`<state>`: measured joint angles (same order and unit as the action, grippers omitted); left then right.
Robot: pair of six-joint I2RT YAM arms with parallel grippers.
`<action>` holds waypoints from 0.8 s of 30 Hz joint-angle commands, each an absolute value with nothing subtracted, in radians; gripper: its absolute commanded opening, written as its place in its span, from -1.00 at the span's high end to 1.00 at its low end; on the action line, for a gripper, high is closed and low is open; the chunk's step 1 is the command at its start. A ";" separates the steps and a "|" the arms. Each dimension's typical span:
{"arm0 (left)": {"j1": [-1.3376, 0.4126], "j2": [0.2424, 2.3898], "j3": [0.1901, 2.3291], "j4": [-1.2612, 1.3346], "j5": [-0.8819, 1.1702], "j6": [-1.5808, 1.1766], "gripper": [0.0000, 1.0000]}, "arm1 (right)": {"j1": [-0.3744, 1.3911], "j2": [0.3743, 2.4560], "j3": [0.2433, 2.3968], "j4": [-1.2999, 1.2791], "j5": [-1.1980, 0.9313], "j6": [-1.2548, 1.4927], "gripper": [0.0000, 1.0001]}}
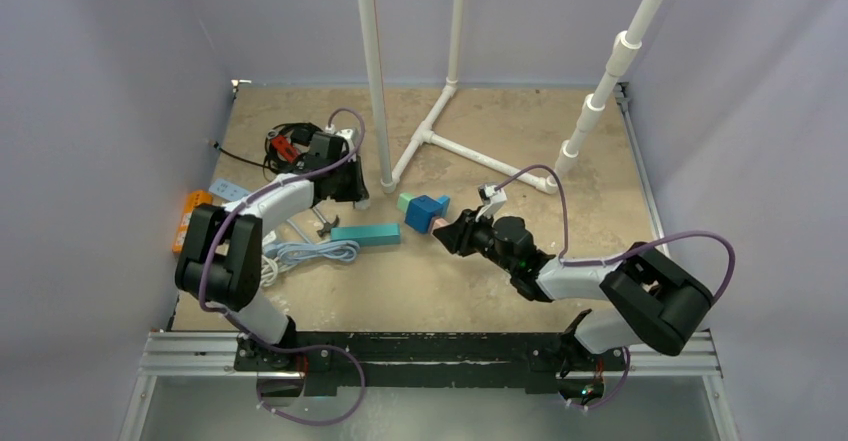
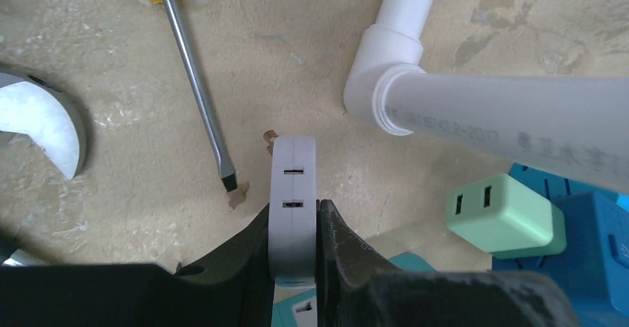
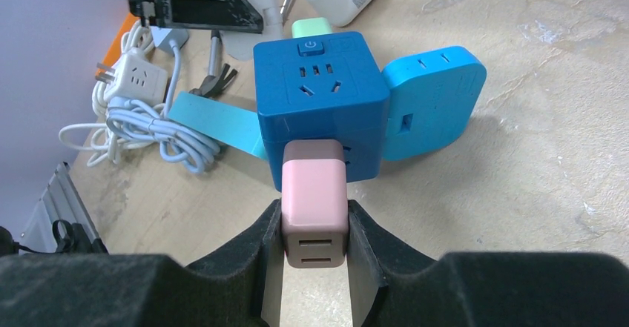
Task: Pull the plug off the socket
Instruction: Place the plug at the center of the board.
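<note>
A pink plug sits plugged into the near face of a blue cube socket. My right gripper is shut on the plug's sides, low over the table. In the top view the right gripper is just right of the cube. A mint plug and a flat blue adapter stick out of other faces of the cube. My left gripper is shut on a white slotted adapter, held upright above a teal strip beside a pipe foot.
A white PVC pipe frame stands on the table, one elbow close to the left gripper. A screwdriver and a wrench lie left of it. A coiled white cable, an orange power strip and red-black clips are at the left.
</note>
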<state>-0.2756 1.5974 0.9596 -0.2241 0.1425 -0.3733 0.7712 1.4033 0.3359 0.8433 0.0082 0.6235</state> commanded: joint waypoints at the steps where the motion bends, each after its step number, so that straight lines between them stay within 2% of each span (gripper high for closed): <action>1: -0.275 1.657 1.040 -0.186 0.170 -0.384 0.79 | 0.768 1.366 0.330 0.861 0.002 0.612 1.00; 7: -0.275 1.672 1.055 -0.191 0.152 -0.382 0.42 | 0.768 1.355 0.330 0.855 0.002 0.609 1.00; 12: -0.273 1.679 1.064 -0.208 0.134 -0.381 -0.10 | 0.768 1.349 0.331 0.852 0.002 0.609 1.00; 18: -0.269 1.628 1.063 -0.216 0.082 -0.380 -0.51 | 0.768 1.334 0.328 0.842 0.002 0.609 1.00; 24: -0.266 1.513 1.038 -0.219 -0.046 -0.370 -0.64 | 0.768 1.308 0.325 0.827 0.003 0.609 1.00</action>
<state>-0.2749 1.6238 1.0283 -0.2359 0.0570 -0.3794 0.7712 1.3491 0.3267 0.7902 0.0082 0.6167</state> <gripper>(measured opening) 0.807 0.339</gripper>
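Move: The left hand still holds the white plug on edge; the bare spot on the board where it will go is roughly 4 cm below this hand and 1 cm ahead. The screwdriver's middle is about 6 cm ahead and 2 cm left, the pipe elbow 4 cm ahead and 5 cm right, and the teal strip 8 cm back, straight behind. From the right hand, still on the pink plug, the spot is some 12 cm ahead, 15 cm left and 7 cm lower. The left hand finishes lowering the white plug to the board between the screwdriver tip and the pipe elbow, sinking about 1.5 cm and easing a centimetre forward, then stays low while its fingers spread wide and let go. With the fingers open it lifts some 2.5 cm off the plug, drifting slightly forward and left, while the right hand keeps its grip on the pink plug in the blue adapter. ##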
